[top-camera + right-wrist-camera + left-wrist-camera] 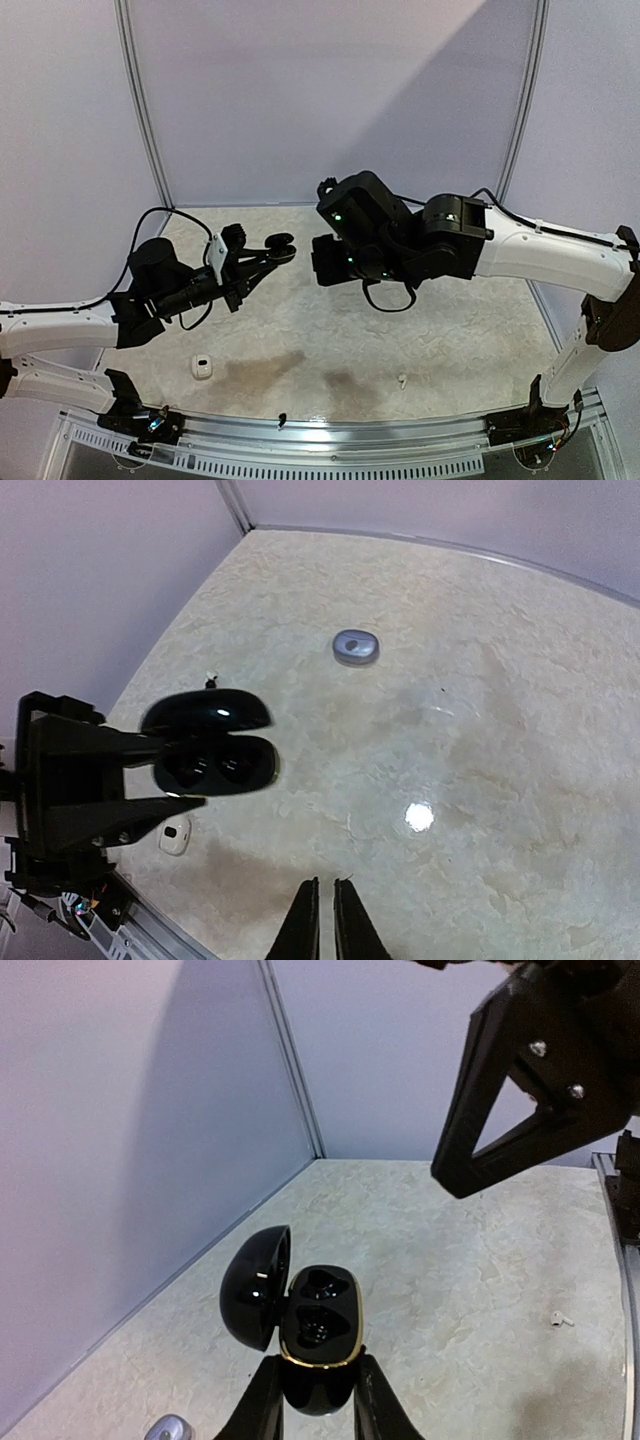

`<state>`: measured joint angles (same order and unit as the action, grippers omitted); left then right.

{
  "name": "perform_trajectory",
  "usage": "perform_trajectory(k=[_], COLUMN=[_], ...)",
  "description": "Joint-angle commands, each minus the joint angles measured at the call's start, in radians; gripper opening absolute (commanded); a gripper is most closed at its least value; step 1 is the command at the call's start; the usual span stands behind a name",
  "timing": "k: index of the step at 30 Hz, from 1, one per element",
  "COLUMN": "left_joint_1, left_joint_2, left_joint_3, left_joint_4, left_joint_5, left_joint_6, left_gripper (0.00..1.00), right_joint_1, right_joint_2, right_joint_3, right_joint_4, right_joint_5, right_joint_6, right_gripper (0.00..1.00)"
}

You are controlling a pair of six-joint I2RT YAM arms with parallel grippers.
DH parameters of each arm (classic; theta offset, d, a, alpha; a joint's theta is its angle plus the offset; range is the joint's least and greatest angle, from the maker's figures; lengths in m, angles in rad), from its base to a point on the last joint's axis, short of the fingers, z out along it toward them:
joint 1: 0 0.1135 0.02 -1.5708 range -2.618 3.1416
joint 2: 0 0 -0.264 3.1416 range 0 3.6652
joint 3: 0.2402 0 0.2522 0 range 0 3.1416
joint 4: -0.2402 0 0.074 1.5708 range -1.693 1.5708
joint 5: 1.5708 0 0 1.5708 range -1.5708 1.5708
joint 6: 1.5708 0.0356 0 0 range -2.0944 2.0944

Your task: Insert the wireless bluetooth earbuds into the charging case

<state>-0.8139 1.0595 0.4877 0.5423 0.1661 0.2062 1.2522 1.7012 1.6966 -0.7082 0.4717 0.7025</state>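
Observation:
My left gripper is shut on a glossy black charging case with a gold rim, and holds it above the table. Its lid stands open to the left. Both wells are dark and shiny, and I cannot tell whether buds sit in them. The same case shows between the two arms, and at the left of the right wrist view. My right gripper is shut with nothing between its fingers, just right of the case. One white earbud lies on the table.
A small white case lies near the front left. A silvery-grey pebble case rests farther back on the mat. Grey walls close the back and sides. A metal rail runs along the near edge.

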Motion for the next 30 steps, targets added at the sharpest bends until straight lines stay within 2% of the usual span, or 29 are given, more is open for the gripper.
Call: perform_trajectory(k=[1,4,8,11,15,18,19,23,25,27,30], left_joint_1=[0.004,0.016,0.038,0.044,0.053,0.065,0.067,0.077,0.082,0.085,0.085], left_joint_2=[-0.052,-0.09,-0.145,-0.183,-0.219,-0.244,-0.252,-0.282,-0.297,-0.311,-0.327], left_joint_3=[0.008,0.014,0.017,0.011,0.008,0.009,0.009,-0.006,-0.015,-0.022,-0.032], left_joint_4=[-0.127,-0.223,-0.337,-0.386,-0.422,-0.443,-0.451,-0.457,-0.452,-0.449,-0.442], left_joint_5=[-0.086,-0.125,-0.162,-0.178,-0.223,-0.222,-0.22,-0.21,-0.197,-0.184,-0.174], left_joint_6=[-0.058,-0.084,-0.096,-0.103,-0.106,-0.091,-0.087,-0.081,-0.075,-0.071,-0.073], left_gripper=[0.0,0.0,0.0,0.0,0.0,0.0,0.0,0.0,0.0,0.0,0.0], right_joint_1=[-0.049,-0.052,-0.01,0.06,0.134,0.136,0.135,0.134,0.134,0.135,0.136], right_joint_2=[-0.081,-0.05,0.023,0.082,0.187,0.262,0.277,0.339,0.415,0.481,0.528], right_joint_3=[-0.105,-0.141,-0.193,-0.222,-0.196,-0.168,-0.159,-0.079,0.013,0.086,0.097], right_joint_4=[0.076,0.097,0.214,0.346,0.413,0.408,0.378,0.119,-0.018,-0.088,-0.07], right_joint_5=[-0.057,-0.154,-0.376,-0.521,-0.746,-0.894,-0.932,-1.019,-1.047,-1.054,-1.043], right_joint_6=[0.053,0.004,-0.139,-0.342,-0.661,-0.828,-0.93,-1.325,-1.46,-1.541,-1.584], right_gripper=[0.11,0.16,0.33,0.45,0.58,0.59,0.59,0.61,0.62,0.61,0.56])
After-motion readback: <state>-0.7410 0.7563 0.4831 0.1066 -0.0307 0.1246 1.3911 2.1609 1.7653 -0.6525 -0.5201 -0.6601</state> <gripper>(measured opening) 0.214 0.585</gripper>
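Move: The loose black earbud lies by the metal rail at the near table edge, about 23 cm back, 12 cm to the left and some 27 cm below the right hand. The open black case, held in the left fingers, is 8 cm left of the right hand, 3 cm farther out and 2 cm lower; on the table the white case sits 16 cm left of the earbud and 12 cm farther out. From the left hand the earbud is about 25 cm back, straight below that line sideways, 25 cm down. After a small shift right, away from the black case, the empty right hand swoops back about 21 cm, down nearly as far and some 11 cm left towards the black earbud by the rail, turning about 100 degrees counter-clockwise until its fingers point back, left and down while they spread from nearly shut to over half open. The left hand keeps its grip on the open case and draws it away to its left by about 8 cm, turning slightly counter-clockwise and tipping a little down. ##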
